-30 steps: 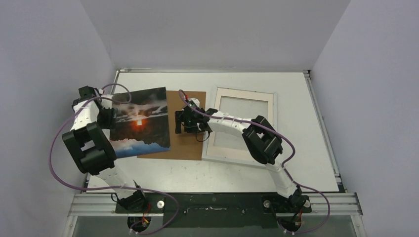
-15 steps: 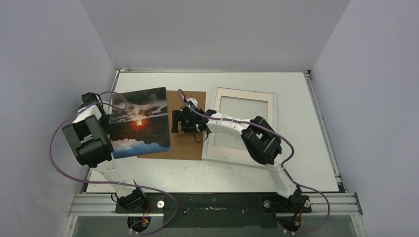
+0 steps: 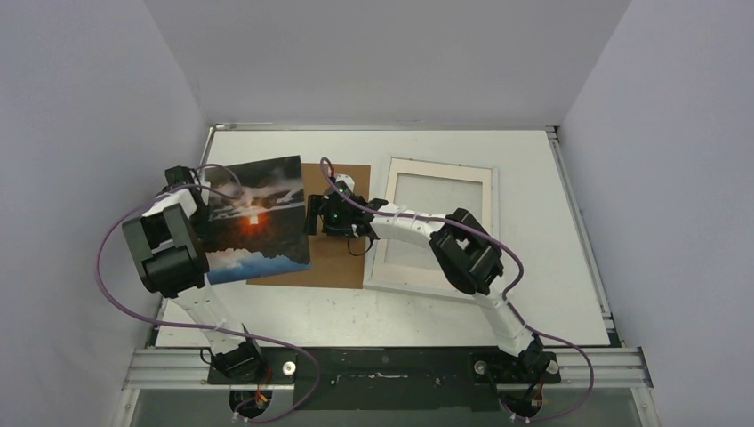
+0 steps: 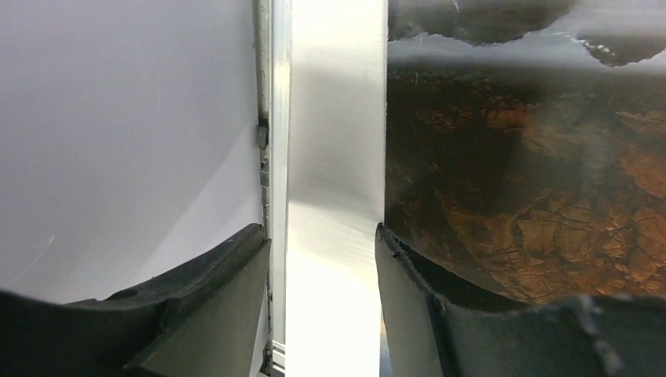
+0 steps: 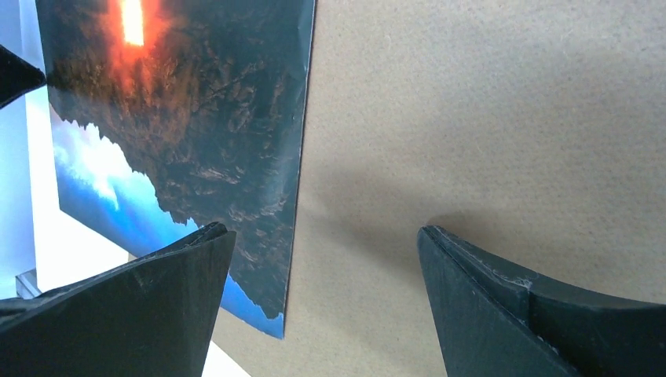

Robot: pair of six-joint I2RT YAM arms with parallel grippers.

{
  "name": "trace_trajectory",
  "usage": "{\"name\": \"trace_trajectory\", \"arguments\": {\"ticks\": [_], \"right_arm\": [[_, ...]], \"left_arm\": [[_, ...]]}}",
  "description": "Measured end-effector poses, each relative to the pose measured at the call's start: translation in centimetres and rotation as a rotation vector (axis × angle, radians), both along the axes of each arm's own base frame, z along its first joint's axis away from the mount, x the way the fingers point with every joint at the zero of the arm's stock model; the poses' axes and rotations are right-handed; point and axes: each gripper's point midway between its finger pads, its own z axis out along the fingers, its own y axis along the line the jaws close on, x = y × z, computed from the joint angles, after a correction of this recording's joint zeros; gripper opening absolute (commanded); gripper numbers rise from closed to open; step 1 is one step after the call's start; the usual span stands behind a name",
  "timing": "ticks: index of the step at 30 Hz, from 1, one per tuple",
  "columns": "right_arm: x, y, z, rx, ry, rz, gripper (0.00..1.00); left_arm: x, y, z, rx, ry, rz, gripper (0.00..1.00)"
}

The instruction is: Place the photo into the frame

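Observation:
The photo [image 3: 256, 218], a dark sunset print, lies on the table with its right part over the brown backing board [image 3: 336, 253]. The white-bordered frame [image 3: 442, 164] lies flat to the right of the board. My left gripper [image 3: 201, 212] is at the photo's left edge. In the left wrist view it [image 4: 322, 236] is open, with bare table in the gap and the photo [image 4: 534, 157] by the right finger. My right gripper [image 3: 313, 216] stands open over the photo's right edge. In the right wrist view that gripper [image 5: 326, 232] has one finger over the photo [image 5: 181, 118] and the other over the board [image 5: 487, 118].
The left wall stands close behind my left arm, with the table's metal edge rail [image 4: 265, 157] beside it. My right arm reaches across the middle and lower right part of the frame. White walls close in the table at the back and right.
My left gripper has moved down at the photo's left edge, and the photo has slid slightly right over the board. My right gripper has shifted left to the photo's right edge.

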Motion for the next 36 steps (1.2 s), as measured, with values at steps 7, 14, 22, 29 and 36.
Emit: {"name": "trace_trajectory", "arguments": {"ticks": [7,14,22,29,36], "right_arm": [[0.7,1.1,0.0,0.045,0.001,-0.011,0.90],[0.7,1.2,0.1,0.055,0.007,-0.018,0.90],[0.5,1.9,0.1,0.075,0.007,-0.012,0.90],[-0.4,3.0,0.1,0.121,0.008,0.011,0.90],[-1.7,4.3,0.7,0.233,0.074,0.041,0.90]], "left_arm": [[0.0,-1.5,-0.2,-0.005,-0.012,-0.029,0.51],[-0.4,-3.2,-0.3,-0.053,-0.022,-0.062,0.50],[-0.7,-5.9,-0.4,-0.099,-0.010,-0.121,0.50],[-0.6,-6.2,-0.5,-0.103,-0.010,-0.118,0.50],[-0.6,-6.5,-0.5,-0.104,-0.006,-0.123,0.49]]}}
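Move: The photo lies flat: its middle is some 16 cm right of the left hand and level with it, its left edge right beside that hand's inner finger. From the right hand, the photo's middle is about 15 cm to the left, level, 3 cm below. The brown board's middle is about 3 cm back and 1 cm left of the right hand, and the frame's is some 33 cm right and 3 cm back. Left inner finger pushes the photo's left edge right about 6 cm; the open right hand slides 4 cm left over it. ##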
